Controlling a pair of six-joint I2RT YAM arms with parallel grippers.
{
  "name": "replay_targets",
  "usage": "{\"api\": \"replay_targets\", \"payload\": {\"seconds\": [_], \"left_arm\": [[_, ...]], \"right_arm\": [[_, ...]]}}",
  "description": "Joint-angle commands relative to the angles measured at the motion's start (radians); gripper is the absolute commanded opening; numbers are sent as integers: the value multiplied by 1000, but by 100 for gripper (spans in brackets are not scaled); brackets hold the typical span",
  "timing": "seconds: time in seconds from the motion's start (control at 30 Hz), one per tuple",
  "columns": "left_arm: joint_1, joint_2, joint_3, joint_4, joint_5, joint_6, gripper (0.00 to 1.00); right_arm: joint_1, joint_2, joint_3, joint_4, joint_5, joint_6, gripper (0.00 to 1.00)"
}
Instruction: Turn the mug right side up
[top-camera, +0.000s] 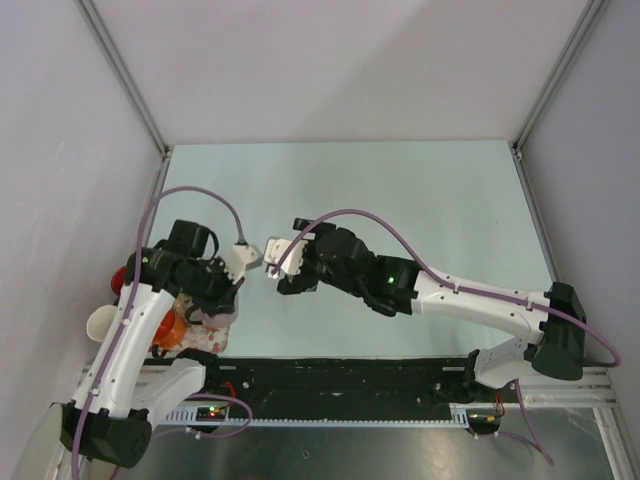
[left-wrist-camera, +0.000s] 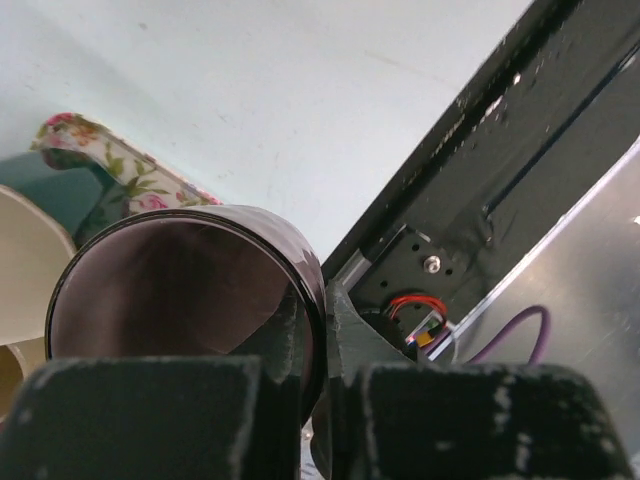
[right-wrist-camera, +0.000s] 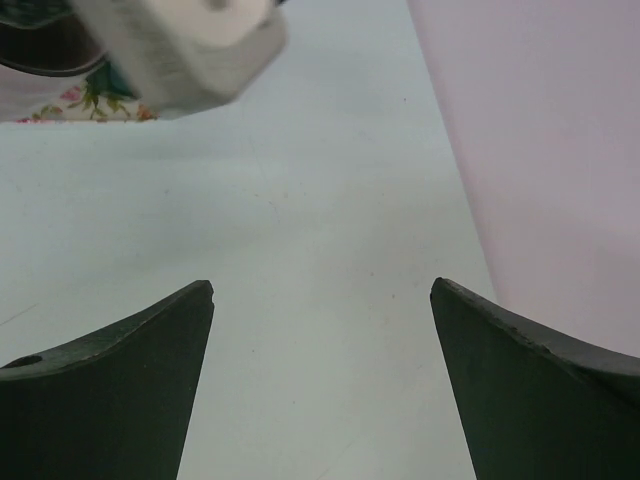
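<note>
In the left wrist view a dark glossy mug (left-wrist-camera: 180, 290) fills the lower left, its mouth turned toward the camera. My left gripper (left-wrist-camera: 322, 300) is shut on its rim, with one finger inside the wall and one outside. In the top view the left gripper (top-camera: 215, 300) sits at the near left of the table among a cluster of mugs, and its wrist mostly hides the dark mug. My right gripper (top-camera: 283, 268) hovers just right of it, open and empty above bare table (right-wrist-camera: 322, 290).
A floral tray (left-wrist-camera: 120, 170) and a cream mug (left-wrist-camera: 25, 250) lie close behind the dark one. Red (top-camera: 120, 278), orange (top-camera: 170, 328) and white (top-camera: 100, 322) mugs crowd the left edge. The black base rail (left-wrist-camera: 480, 170) runs along the near edge.
</note>
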Motion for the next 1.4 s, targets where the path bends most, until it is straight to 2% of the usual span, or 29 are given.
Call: {"api": "replay_targets", "payload": {"seconds": [0.0,0.23,0.37,0.6,0.83,0.97,1.17,1.27,1.3,1.37], "left_arm": [[1,-62,-67,-122,-6,196,0],[8,-129,-236,-70,-77,293,0],[57,-167,-306,-41,-87,332,0],[250,-150,-355,-8,-54,509,0],[270,-187,-401,-2,-5,624,0],[270,-171,-408,3,55,629,0],[343,-178,-411,11,97,691,1],[353,-159,-408,14,98,686,24],[355,-150,-406,14,90,677,36],[355,-140,-400,13,66,667,56]], "right_arm": [[-4,-24,-17,41,37,29,95],[-11,-39,-51,62,59,14,95],[-14,-44,-57,61,67,11,95],[-14,-44,-65,58,82,4,95],[-19,-46,-72,53,105,-3,95],[-20,-40,-72,77,94,-10,96],[-30,-31,-73,100,75,-10,96],[-28,-27,-71,112,79,-16,96],[-29,-27,-72,113,81,-16,96],[-30,-30,-73,108,82,-17,96]]}}
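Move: The left hand already holds the mauve mug upright by its rim. Its free spot at the mat's near right corner lies about 5 cm left, 1 cm back and some 13 cm below. From that spot the teal mug stands roughly 13 cm farther out and level sideways; the orange mug stands about 10 cm left and 3 cm farther out. From the right hand the spot lies about 23 cm left, 10 cm back and 25 cm down. The left hand lowers the mug some 10 cm, easing back and left onto the mat, then starts opening. ##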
